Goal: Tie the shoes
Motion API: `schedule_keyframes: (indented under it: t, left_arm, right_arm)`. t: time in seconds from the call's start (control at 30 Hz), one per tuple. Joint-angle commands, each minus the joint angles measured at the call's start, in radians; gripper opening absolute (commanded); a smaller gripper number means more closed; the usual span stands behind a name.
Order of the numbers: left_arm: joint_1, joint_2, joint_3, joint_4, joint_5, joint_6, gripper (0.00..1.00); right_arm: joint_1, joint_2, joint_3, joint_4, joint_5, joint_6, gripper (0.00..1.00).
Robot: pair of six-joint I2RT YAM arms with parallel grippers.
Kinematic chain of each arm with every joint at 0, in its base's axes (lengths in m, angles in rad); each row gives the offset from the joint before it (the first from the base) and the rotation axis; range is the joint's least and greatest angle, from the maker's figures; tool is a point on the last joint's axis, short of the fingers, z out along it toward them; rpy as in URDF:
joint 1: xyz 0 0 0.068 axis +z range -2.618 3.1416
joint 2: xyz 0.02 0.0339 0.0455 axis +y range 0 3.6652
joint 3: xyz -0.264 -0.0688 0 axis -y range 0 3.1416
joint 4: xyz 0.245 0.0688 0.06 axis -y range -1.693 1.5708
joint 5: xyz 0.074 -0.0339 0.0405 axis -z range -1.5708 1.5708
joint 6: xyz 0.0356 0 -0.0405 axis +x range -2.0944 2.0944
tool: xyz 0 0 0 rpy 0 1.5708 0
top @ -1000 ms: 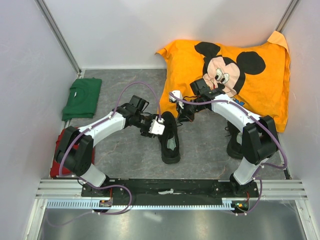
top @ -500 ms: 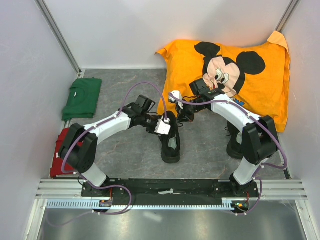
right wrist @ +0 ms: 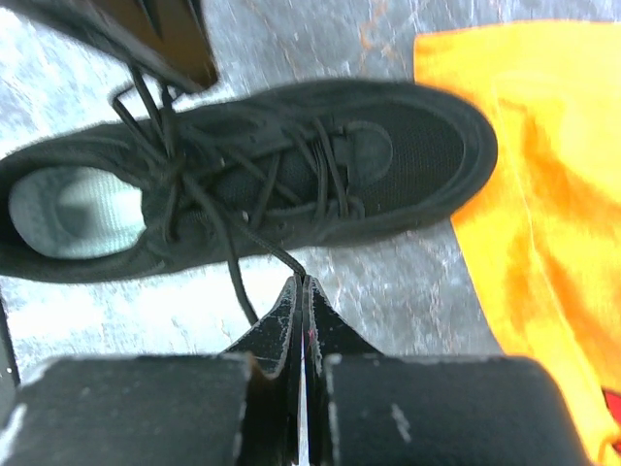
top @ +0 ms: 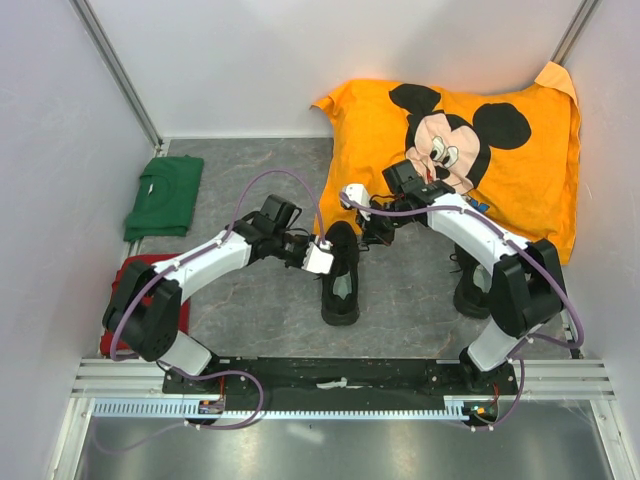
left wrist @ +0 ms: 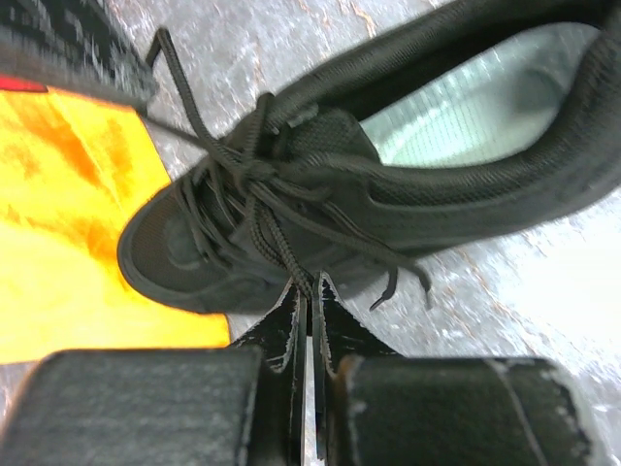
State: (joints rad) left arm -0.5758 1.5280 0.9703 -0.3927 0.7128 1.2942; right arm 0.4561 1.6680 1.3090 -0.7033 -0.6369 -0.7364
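Note:
One black shoe lies in the middle of the grey floor with its toe pointing away from the arms. The other shoe stands at the right, partly behind the right arm. My left gripper is at the middle shoe's left side. In the left wrist view this gripper is shut on a black lace that runs up to the crossed laces of the shoe. My right gripper is at the shoe's toe side. This gripper is shut on the other lace of the shoe.
A large orange cloth with a cartoon mouse covers the back right, its edge next to the shoe's toe. A folded green shirt lies at the back left and a red item beside the left arm's base. White walls enclose the floor.
My left gripper stayed at the shoe and closed on a lace. The right gripper stayed shut on its lace and barely shifted.

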Motion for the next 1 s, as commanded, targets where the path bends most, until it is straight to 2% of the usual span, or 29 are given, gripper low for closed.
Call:
schedule_keyframes:
  t: [0.0,0.47,0.63,0.7,0.73,0.77,0.83,0.87,0.93,0.97]
  left_arm:
    - [0.014,-0.058,-0.045,0.018,-0.018,-0.024,0.02]
    - [0.022,-0.088,-0.088,0.020,-0.035,0.010,0.02]
    - [0.022,-0.088,-0.087,0.026,-0.033,0.005,0.02]
    - [0.016,-0.081,-0.059,0.035,-0.042,-0.047,0.02]
    - [0.014,-0.080,-0.042,0.037,-0.050,-0.076,0.06]
    - [0.014,-0.078,-0.026,0.040,-0.055,-0.111,0.28]
    - [0.014,-0.088,0.031,0.041,-0.068,-0.223,0.42]
    - [0.014,-0.097,0.047,0.044,-0.073,-0.258,0.64]
    - [0.014,-0.144,0.073,0.058,-0.081,-0.369,0.83]
    - [0.014,-0.163,0.080,0.061,-0.085,-0.407,0.96]
  right_arm:
    - [0.006,-0.053,-0.036,0.007,0.083,-0.020,0.00]
    - [-0.017,-0.100,-0.131,-0.002,0.143,-0.130,0.00]
    - [-0.022,-0.091,-0.105,-0.002,0.088,-0.133,0.00]
    - [-0.022,-0.083,-0.079,-0.010,0.054,-0.123,0.01]
    - [-0.020,-0.080,-0.047,-0.013,0.022,-0.100,0.07]
    - [-0.022,-0.080,-0.030,-0.013,0.007,-0.084,0.22]
    - [-0.022,-0.083,0.019,-0.015,-0.026,-0.029,0.40]
    - [-0.020,-0.088,0.032,-0.009,-0.050,-0.011,0.52]
    - [-0.020,-0.111,0.061,0.005,-0.064,0.037,0.63]
    - [-0.022,-0.120,0.067,0.024,-0.064,0.089,0.70]
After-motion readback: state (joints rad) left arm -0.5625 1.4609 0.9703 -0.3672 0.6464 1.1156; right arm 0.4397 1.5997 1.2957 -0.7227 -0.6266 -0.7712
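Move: Each hand already pinches a lace loop of the black shoe. From the left hand the bow's knot lies about 6 cm to the right, 1 cm ahead and 2 cm down; from the right hand it is about 6 cm to the left, 3 cm back and 4 cm below. The shoe's toe is some 9 cm ahead of the left hand and 5 cm right, the pale insole 5 cm back and 6 cm right. Both hands pull their loops about 2 cm outward and down from the knot, then open and rise 3–4 cm. ##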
